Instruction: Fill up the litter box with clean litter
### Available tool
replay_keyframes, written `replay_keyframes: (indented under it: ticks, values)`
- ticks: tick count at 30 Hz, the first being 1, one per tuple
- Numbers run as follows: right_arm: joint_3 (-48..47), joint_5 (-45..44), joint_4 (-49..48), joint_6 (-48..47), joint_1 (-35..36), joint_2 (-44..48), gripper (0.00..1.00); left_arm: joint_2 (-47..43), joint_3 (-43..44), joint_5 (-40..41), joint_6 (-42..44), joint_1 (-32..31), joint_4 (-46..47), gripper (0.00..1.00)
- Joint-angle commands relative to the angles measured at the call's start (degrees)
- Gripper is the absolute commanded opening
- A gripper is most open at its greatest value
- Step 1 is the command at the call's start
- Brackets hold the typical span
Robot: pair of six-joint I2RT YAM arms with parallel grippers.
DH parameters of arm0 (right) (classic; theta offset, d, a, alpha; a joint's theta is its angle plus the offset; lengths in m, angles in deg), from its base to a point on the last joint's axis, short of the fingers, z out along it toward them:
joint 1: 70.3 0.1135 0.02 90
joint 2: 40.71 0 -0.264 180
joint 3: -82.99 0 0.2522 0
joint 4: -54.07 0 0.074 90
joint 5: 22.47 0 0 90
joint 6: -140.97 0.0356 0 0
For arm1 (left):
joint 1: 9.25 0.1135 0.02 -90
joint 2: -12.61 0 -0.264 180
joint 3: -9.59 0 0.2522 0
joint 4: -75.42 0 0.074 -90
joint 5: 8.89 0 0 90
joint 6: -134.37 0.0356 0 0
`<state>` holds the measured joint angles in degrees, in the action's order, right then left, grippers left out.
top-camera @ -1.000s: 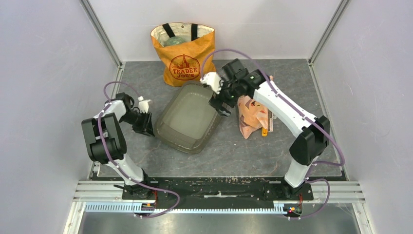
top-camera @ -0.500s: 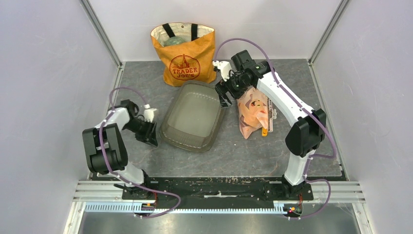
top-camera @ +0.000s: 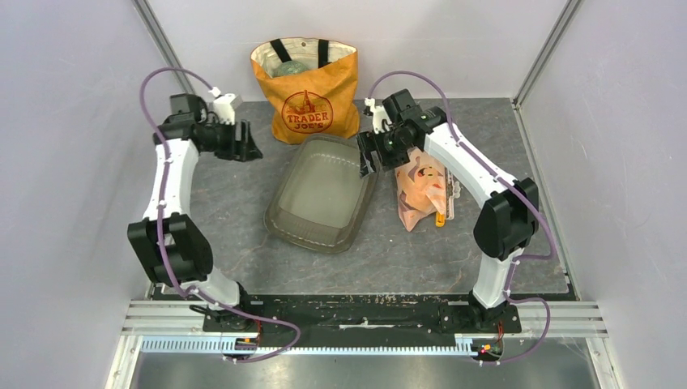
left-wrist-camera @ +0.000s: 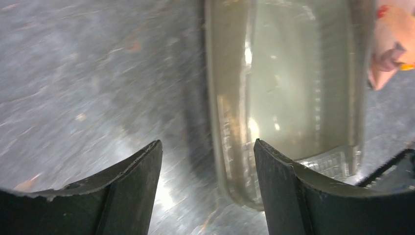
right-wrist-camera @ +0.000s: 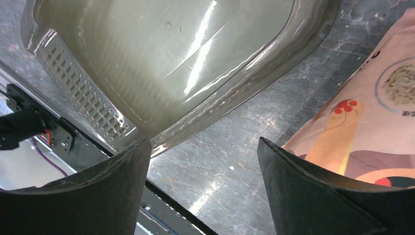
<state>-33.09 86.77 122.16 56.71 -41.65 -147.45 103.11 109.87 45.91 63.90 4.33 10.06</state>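
The litter box [top-camera: 320, 194], a smoky grey-olive tray, sits mid-table and I see nothing inside it. Clean litter is out of view. My left gripper [top-camera: 245, 146] hovers open at the far left, apart from the box. In the left wrist view its fingers frame bare table, with the litter box [left-wrist-camera: 288, 98] ahead of the left gripper [left-wrist-camera: 208, 144]. My right gripper [top-camera: 366, 159] stands open over the box's far right rim, holding nothing. The right wrist view shows the litter box [right-wrist-camera: 161, 58] beyond the right gripper [right-wrist-camera: 203, 142], with table between the fingers.
An orange tote bag [top-camera: 306, 89] stands behind the box at the back wall. A pinkish printed bag [top-camera: 420, 190] lies right of the box, also seen as the printed bag [right-wrist-camera: 372, 122], with an orange scoop [top-camera: 440, 217] at its near edge. Walls enclose three sides.
My left arm swung from the box's near left side up to the far left beside the tote, jaws opening wider. The right gripper dipped slightly near the box's far rim; the box shifted slightly right.
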Motion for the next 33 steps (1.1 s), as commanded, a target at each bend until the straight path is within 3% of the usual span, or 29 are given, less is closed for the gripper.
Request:
replay_keyframes:
  ticks: [1, 12, 16, 24, 28, 33]
  values:
    - [1.1, -1.04, -3.98, 6.9, -0.07, -1.24, 0.87, 3.85, -0.38, -2.47, -11.22, -6.79, 6.61, 0.76]
    - [2.05, -0.67, -7.29, 7.21, -0.06, -7.51, 0.8, 10.73, -4.35, 3.46, -13.52, -14.64, 14.04, 0.7]
    - [1.61, -0.77, -7.74, 6.51, -0.12, -9.85, 0.76, 11.64, -8.05, 7.04, -12.64, -15.42, 13.87, 0.58]
    - [0.74, -0.25, -8.07, 3.64, 0.0, -12.16, 0.65, 4.88, -21.41, 7.1, -11.25, -15.42, 13.32, 0.3]
    - [-0.86, 0.73, -7.75, 2.22, 0.3, -13.35, 0.58, 1.18, -26.76, 7.37, -11.48, -15.41, 12.75, 0.27]
    - [-3.07, 0.74, -7.04, 0.86, 1.22, -14.98, 0.56, -2.42, -29.22, 8.65, -13.83, -15.33, 12.44, 0.25]
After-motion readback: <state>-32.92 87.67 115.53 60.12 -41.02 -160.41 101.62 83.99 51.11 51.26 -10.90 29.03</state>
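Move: The litter box lies between the hands, its middle about 4 cm back and 20 cm to the right of the left hand. For that hand the middle of the left rim is level ahead, some 9 cm right and 12 cm down; the orange tote is about 14 cm ahead, 18 cm right. The right hand has the right rim almost beneath it, 10 cm down and 1 cm ahead and left; the litter bag is level ahead, 15 cm to its right. The left hand takes the litter box's left rim between its fingers: it swings right about 9 cm, sinks some 12 cm while closing, then, pinching the rim, draws back about 4 cm. The right hand meanwhile sinks some 9 cm, drifting slightly forward and left, until its half-closed fingers straddle the right rim. ##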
